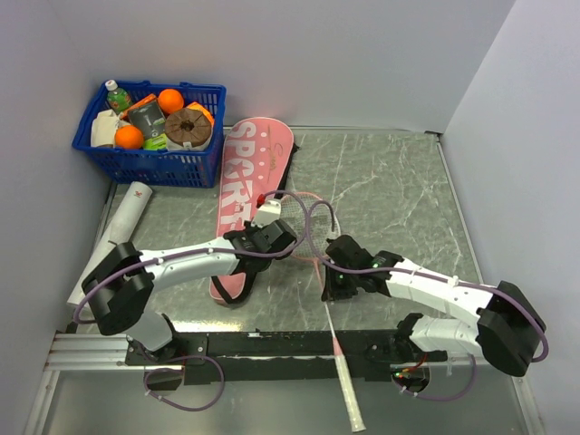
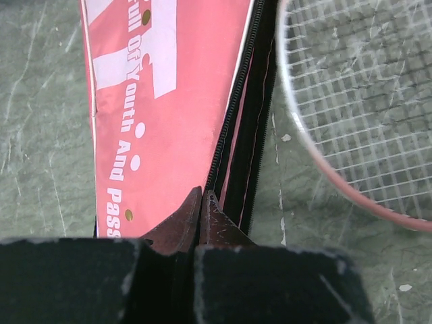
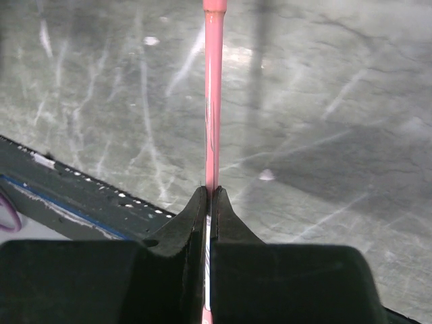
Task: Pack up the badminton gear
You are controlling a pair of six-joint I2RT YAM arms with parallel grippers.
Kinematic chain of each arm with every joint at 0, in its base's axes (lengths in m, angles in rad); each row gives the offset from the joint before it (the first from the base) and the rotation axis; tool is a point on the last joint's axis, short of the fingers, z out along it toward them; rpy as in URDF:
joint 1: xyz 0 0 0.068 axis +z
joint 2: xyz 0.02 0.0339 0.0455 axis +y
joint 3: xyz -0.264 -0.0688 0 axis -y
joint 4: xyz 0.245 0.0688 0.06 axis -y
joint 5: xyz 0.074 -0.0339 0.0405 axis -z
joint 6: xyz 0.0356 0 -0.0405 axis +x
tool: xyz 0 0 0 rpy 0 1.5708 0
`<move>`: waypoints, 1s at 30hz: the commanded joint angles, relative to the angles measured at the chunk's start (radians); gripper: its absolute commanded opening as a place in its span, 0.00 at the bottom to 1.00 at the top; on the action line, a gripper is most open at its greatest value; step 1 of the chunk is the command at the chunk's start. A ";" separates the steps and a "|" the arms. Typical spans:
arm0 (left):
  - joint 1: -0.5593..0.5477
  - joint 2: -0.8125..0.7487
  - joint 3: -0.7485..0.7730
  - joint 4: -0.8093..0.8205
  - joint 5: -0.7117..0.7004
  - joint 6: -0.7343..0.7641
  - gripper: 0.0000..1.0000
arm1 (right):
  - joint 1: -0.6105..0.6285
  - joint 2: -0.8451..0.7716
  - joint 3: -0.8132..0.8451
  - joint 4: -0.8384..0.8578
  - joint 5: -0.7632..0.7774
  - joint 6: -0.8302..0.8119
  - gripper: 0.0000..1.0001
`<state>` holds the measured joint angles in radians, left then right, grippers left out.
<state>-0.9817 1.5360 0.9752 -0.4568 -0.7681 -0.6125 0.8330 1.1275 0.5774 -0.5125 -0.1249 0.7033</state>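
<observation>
The pink racket bag (image 1: 256,159), lettered "SPORT", lies lengthwise at the table's middle, with its black zip edge (image 2: 236,145) open along the right side. My left gripper (image 1: 270,243) (image 2: 204,196) is shut, its tips pinched on that zip edge. A racket's strung head (image 2: 351,94) is held above the table just right of the bag. Its thin pink shaft (image 3: 213,94) runs towards the near edge and ends in a whitish handle (image 1: 349,399). My right gripper (image 1: 332,286) (image 3: 210,192) is shut on the shaft. A white tube (image 1: 122,227) lies at the far left.
A blue plastic basket (image 1: 145,163) of groceries stands at the back left, touching the bag's far end. The black mounting rail (image 1: 290,344) crosses the near edge under the racket handle. Grey walls close in on the left, back and right.
</observation>
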 commanded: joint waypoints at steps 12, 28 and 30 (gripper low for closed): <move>0.015 -0.137 -0.047 0.079 0.118 -0.007 0.01 | 0.038 0.216 0.222 0.080 0.004 -0.053 0.00; 0.015 -0.224 -0.090 0.092 0.196 -0.026 0.01 | -0.012 0.590 0.571 0.230 0.057 -0.197 0.00; 0.015 -0.221 -0.093 0.093 0.208 -0.030 0.01 | -0.031 0.632 0.614 0.253 0.056 -0.199 0.00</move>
<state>-0.9615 1.3560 0.8829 -0.4084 -0.5999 -0.6258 0.8387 1.6939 1.0866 -0.3809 -0.0860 0.5499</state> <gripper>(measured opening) 0.016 0.023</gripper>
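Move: From the right hand, which already holds the racket by its shaft, the sport bag's open zipped side lies about 24 cm ahead and 15 cm left, at nearly its height. The racket head is some 20 cm ahead and 6 cm left of that hand. For the left hand, its shut fingers already on the bag's top edge, this opening runs about 5 cm ahead, 4 cm right and 3 cm lower; the racket head sits roughly 15 cm right, 2 cm ahead, 5 cm lower. Feeding the racket head-first under the bag's pink top panel, the right hand keeps its pinch on the shaft and travels forward and left, about 11 cm each way, gathering speed. The left hand keeps hold of the zipper edge, easing some 2 cm up and 2 cm back while rolling about 10 degrees, its right side rising, to hold the opening up. ##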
